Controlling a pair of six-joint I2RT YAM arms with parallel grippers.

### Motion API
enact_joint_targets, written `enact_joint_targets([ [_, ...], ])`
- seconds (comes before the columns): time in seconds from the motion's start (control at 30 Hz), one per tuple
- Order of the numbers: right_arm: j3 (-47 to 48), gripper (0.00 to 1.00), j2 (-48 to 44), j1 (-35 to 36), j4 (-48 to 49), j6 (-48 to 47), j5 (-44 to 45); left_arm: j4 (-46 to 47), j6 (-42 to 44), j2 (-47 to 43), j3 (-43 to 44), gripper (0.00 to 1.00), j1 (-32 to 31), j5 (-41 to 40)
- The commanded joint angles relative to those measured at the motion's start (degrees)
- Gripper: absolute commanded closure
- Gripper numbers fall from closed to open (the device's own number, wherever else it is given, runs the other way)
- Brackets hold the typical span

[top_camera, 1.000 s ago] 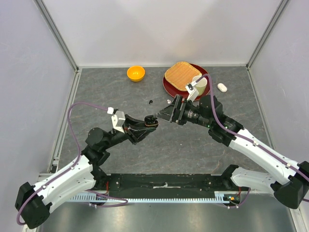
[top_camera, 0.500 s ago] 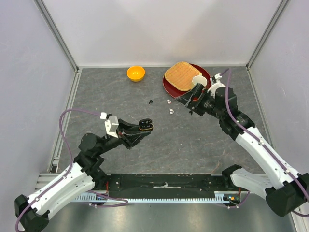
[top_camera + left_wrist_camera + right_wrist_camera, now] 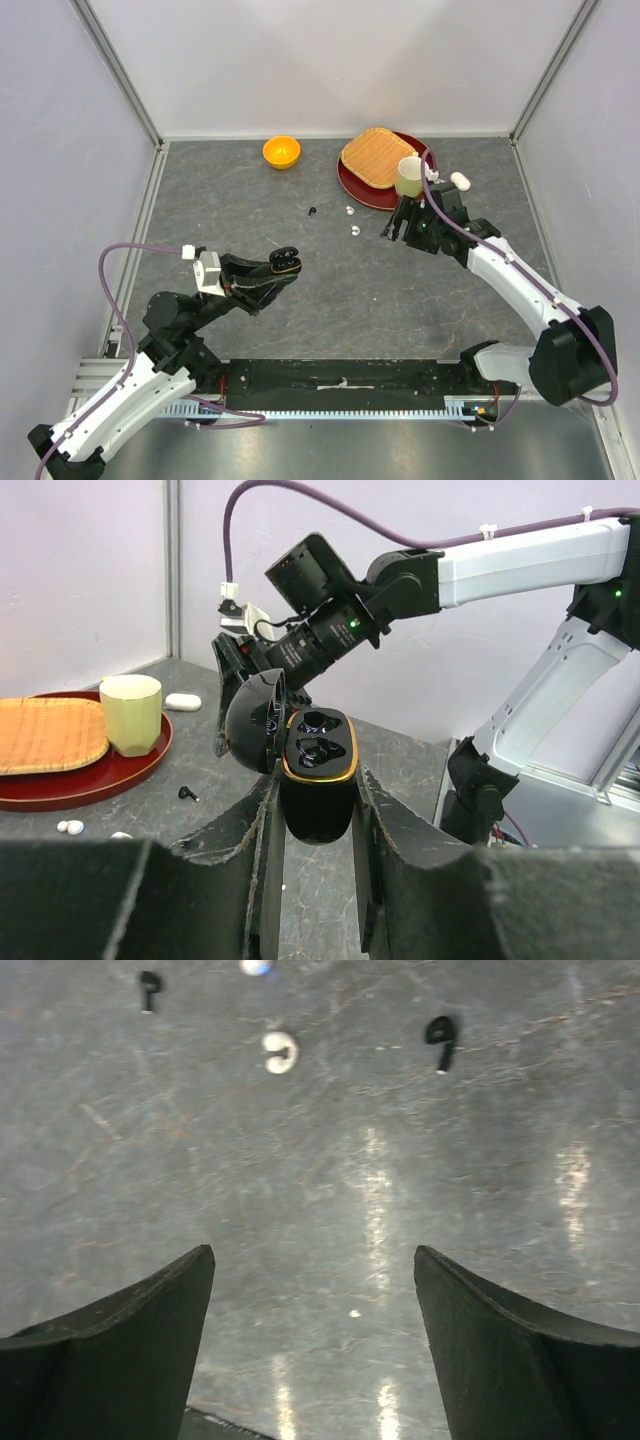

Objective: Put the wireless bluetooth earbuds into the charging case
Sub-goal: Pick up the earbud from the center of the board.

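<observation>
My left gripper (image 3: 315, 782) is shut on the black, gold-rimmed charging case (image 3: 318, 750), held above the table with its lid hinged open to the left; from above the case (image 3: 286, 259) sits left of centre. My right gripper (image 3: 312, 1252) hangs open over bare table. Just beyond its fingertips lie a black earbud (image 3: 441, 1038) and a white earbud (image 3: 281, 1052), with another black earbud (image 3: 148, 988) farther left. From above, the right gripper (image 3: 394, 227) is beside the two white earbuds (image 3: 355, 231) and one black earbud (image 3: 312, 211).
An orange bowl (image 3: 281, 151) stands at the back. A red plate (image 3: 350, 186) carries a woven mat (image 3: 375, 155) and a pale cup (image 3: 410, 175), close behind my right gripper. A white oval case (image 3: 460, 181) lies to the plate's right.
My left arm has drawn back toward the near left with the case. My right gripper left the case, swung to the right and came down near the loose earbuds, jaws slightly narrower.
</observation>
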Motion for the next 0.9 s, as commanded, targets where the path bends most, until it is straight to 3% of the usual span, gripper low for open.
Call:
enact_joint_targets([
  [0.0,3.71,0.16,4.93,-0.42,-1.6,-7.04,6.69,-1.96,0.84,-1.46,-0.58,0.98,-0.14,-3.08],
  [0.13,5.83,0.27,9.94,-0.42,-0.81,-9.52,9.66,-2.67,0.84,-1.64,-0.93,0.98,-0.14,-3.08],
  [0.47,14.0,0.34,24.69,-0.34,0.77,-12.33,15.47,-4.24,0.75,-4.1,-2.51,0.98,-0.14,-2.9],
  [0.87,20.25,0.44,34.64,-0.25,1.82,-12.77,18.29,-6.97,2.24,-5.77,-3.22,0.98,-0.06,-3.61],
])
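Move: The black earbud at the right of the four lies about 11 cm ahead of the open right hand, 3 cm to its right and some 13 cm below. The nearer white earbud is about 9 cm to the left of it and 1 cm farther out, the far white earbud 11 cm left and 6 cm beyond; the mug stands some 12 cm beyond it, 3 cm right. From the left hand the black earbud is roughly 27 cm ahead, 26 right and 30 below. The black earbud is approached by the empty right hand, which comes down about 10 cm and reaches about 9 cm forward, drifting slightly right early on. Meanwhile the wrist rolls some 25 degrees to take out the fingers' leftward slant, and they close part-way, staying spread either side of the earbud. The left hand sinks about 3 cm, keeping its hold on the open charging case. ##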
